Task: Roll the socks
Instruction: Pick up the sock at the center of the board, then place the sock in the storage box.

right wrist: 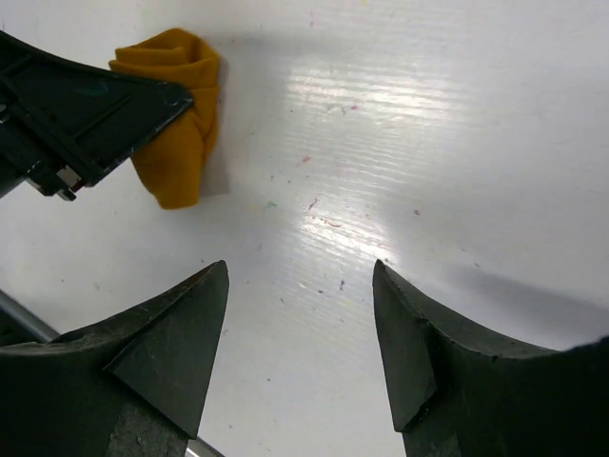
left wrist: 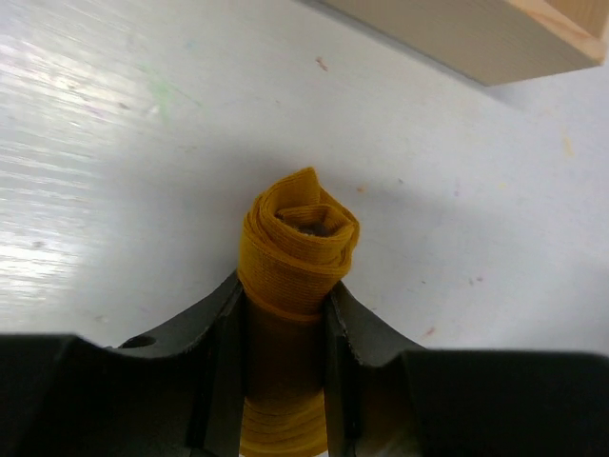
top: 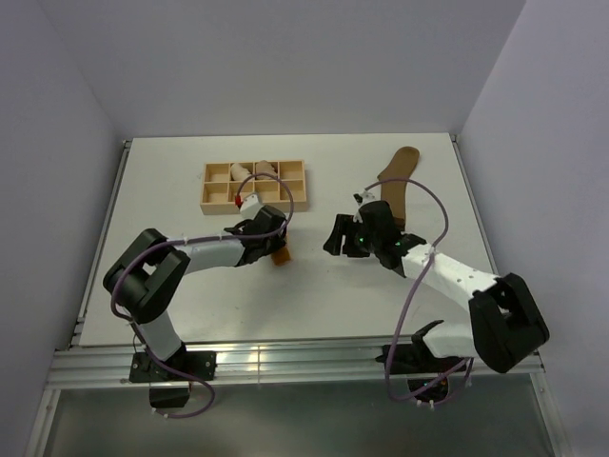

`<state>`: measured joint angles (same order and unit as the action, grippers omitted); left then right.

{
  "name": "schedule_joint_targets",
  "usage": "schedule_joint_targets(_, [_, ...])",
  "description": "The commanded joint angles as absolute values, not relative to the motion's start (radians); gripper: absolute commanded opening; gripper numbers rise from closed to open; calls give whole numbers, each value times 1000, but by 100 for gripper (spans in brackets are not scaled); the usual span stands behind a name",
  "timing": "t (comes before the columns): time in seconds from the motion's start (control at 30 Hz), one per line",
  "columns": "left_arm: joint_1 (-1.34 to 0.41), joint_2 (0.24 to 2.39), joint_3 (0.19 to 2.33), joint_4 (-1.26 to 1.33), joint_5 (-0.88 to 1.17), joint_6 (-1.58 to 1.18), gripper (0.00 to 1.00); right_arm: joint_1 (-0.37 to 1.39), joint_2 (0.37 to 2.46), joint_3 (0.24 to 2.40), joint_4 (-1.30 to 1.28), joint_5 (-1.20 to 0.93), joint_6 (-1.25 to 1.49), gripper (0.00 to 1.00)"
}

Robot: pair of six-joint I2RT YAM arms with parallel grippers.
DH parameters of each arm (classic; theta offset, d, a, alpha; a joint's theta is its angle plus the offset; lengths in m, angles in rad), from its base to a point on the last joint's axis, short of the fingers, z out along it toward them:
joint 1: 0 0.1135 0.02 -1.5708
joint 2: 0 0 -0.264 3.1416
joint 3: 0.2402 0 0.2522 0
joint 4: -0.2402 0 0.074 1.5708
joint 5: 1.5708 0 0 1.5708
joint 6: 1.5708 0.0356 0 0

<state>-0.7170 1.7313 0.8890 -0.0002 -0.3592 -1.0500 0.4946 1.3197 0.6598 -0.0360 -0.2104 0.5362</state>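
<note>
The mustard-orange sock (left wrist: 300, 243) is wound into a tight roll, and my left gripper (left wrist: 284, 309) is shut on it, with the coiled end sticking out past the fingertips. From above, the roll (top: 281, 255) is held between the left gripper's fingers. My right gripper (right wrist: 300, 276) is open and empty over bare table, a short way right of the roll (right wrist: 179, 143). In the top view the right gripper (top: 335, 238) faces the left one. The olive-brown sock (top: 398, 176) lies flat at the back right, behind the right arm.
A wooden compartment tray (top: 214, 198) stands at the back, just behind the left gripper, with pale rolled bundles (top: 251, 172) in it. Its corner (left wrist: 495, 38) shows in the left wrist view. The left gripper's dark finger (right wrist: 81, 105) crosses the right wrist view's upper left.
</note>
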Motion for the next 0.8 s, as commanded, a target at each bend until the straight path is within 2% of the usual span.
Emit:
schedule_joint_targets(0.0, [-716,1721,920,-233,-477,-974,0,488,1223,647,-152,-94,465,70])
schedule_joint_targets(0.2, [-716,1602,945,-297,-544,-925,0,488,1129,649,-170,-84,446,69])
schedule_joint_targets(0.4, [-684,1499,1063,-397,-626,-858,0,486,1080,653,-169,-103,420,69])
schedule_joint_targets(0.6, [-545,1488,1170,-428,-684,-838,0,486,1043,644,-144,-140,399,69])
schedule_joint_targets(0.77, [-410,1578,1276,-399,-764,-856,0,486,1026,634,-112,-182,383,69])
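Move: The left hand, fingers shut on the rolled orange sock close to the table, has the empty left-end compartments of the wooden box some 18 cm ahead and 15 cm to its left, about level with it. Of the two balled socks in the box's back row, the cream one is roughly 21 cm ahead and 9 left, the tan one 21 ahead and 3 left. From the right hand those left-end compartments lie about 20 cm ahead, 29 cm left and 7 below. Still pinching the rolled orange sock, the left hand first slides left just over the table, then climbs about 15 cm while swinging left and forward towards the left end of the box, turning some 20 degrees counter-clockwise, its left side tilting up. The empty right hand stays open and withdraws up about 5 cm and a little to the right. ##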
